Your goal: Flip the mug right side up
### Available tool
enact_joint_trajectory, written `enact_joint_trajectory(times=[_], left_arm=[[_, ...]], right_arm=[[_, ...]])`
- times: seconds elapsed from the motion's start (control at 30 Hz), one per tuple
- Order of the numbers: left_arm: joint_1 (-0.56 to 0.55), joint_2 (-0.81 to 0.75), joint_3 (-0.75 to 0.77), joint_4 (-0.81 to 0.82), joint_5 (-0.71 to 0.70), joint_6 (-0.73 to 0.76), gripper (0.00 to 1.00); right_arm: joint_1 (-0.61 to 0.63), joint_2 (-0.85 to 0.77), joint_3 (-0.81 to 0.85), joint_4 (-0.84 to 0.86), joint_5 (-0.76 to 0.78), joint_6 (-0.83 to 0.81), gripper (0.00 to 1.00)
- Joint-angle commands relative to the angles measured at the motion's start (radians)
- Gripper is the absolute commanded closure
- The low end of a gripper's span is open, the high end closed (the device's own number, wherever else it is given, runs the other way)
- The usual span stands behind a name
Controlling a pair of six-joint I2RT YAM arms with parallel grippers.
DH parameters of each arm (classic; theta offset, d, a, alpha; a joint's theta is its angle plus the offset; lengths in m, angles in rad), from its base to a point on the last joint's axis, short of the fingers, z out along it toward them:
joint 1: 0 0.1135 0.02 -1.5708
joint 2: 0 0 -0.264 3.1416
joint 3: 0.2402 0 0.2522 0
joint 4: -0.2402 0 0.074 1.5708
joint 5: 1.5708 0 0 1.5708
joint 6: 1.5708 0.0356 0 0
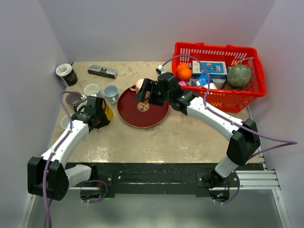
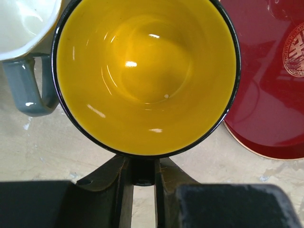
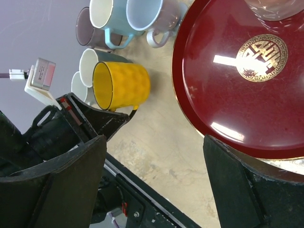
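Note:
A yellow mug [image 1: 109, 113] [image 3: 121, 85] is held just above the table left of the dark red plate [image 1: 148, 119]. Its mouth [image 2: 147, 71] faces up at the left wrist camera. My left gripper [image 2: 142, 164] [image 1: 99, 113] is shut on the mug's black handle [image 2: 142, 175] from above. A pink mug [image 1: 139, 85] [image 3: 273, 7] sits at the plate's far edge; which way up it stands I cannot tell. My right gripper [image 1: 146, 92] [image 3: 154, 142] hovers open over the plate, close to the pink mug, nothing between its fingers.
Several other mugs [image 1: 91, 90] crowd the table's left side, one grey-blue [image 2: 28, 90] touching the yellow mug. A boxed item [image 1: 102, 71] and a tin [image 1: 66, 74] lie at the back left. A red basket [image 1: 259, 88] of groceries stands at the back right.

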Motion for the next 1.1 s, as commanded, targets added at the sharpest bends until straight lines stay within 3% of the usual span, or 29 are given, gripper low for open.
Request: enact_joint_trajectory(times=[0.0,0.5,0.6,0.63,0.7,0.73,0.83,1.07], left_arm=[[-0.009,0.015,-0.005,0.152,-0.029,0.013,1.00],[-0.015,0.127,-0.087,0.266,-0.085,0.021,0.98],[-0.016,0.118,-0.098,0.275,-0.087,0.030,0.83],[-0.016,0.113,-0.099,0.274,-0.087,0.031,0.71],[-0.016,0.099,-0.099,0.271,-0.085,0.041,0.61],[-0.016,0.095,-0.098,0.263,-0.087,0.042,0.51],[-0.016,0.072,-0.088,0.246,-0.084,0.048,0.41],[-0.018,-0.019,-0.053,0.199,-0.043,0.056,0.30]], right_arm=[[-0.004,-0.023,-0.006,-0.008,0.041,-0.026,0.14],[-0.003,0.033,0.006,-0.020,0.077,-0.035,0.14],[-0.004,0.052,0.009,-0.019,0.111,-0.038,0.14],[-0.003,0.065,0.014,-0.019,0.127,-0.038,0.14],[-0.004,0.080,0.018,-0.008,0.171,-0.030,0.14],[-0.003,0.088,0.021,-0.002,0.185,-0.023,0.14],[-0.001,0.123,0.043,0.012,0.248,0.000,0.14],[0.042,0.183,0.100,0.034,0.442,0.082,0.14]])
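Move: The left hand already holds the upright yellow mug by its handle; its free table spot is about 7 cm ahead and 9 cm below. From this hand the grey mug is 9 cm ahead, 10 cm left; the tray 9 cm ahead, 18 cm right. From the right hand the pink mug lies some 12 cm ahead, 2 cm left, 18 cm down; the tray's middle about 1 cm ahead, 2 cm left; the pale blue mug 10 cm ahead, 16 cm left. Down about 4.5 cm, easing slightly forward, the left hand lowers the yellow mug to the table, then opens its fingers off the handle and rises some 2 cm. The right hand, open throughout, first creeps, then sinks roughly 8.5 cm while reaching forward towards the pink mug, swinging clockwise about 13 degrees and rolling its left side down. ##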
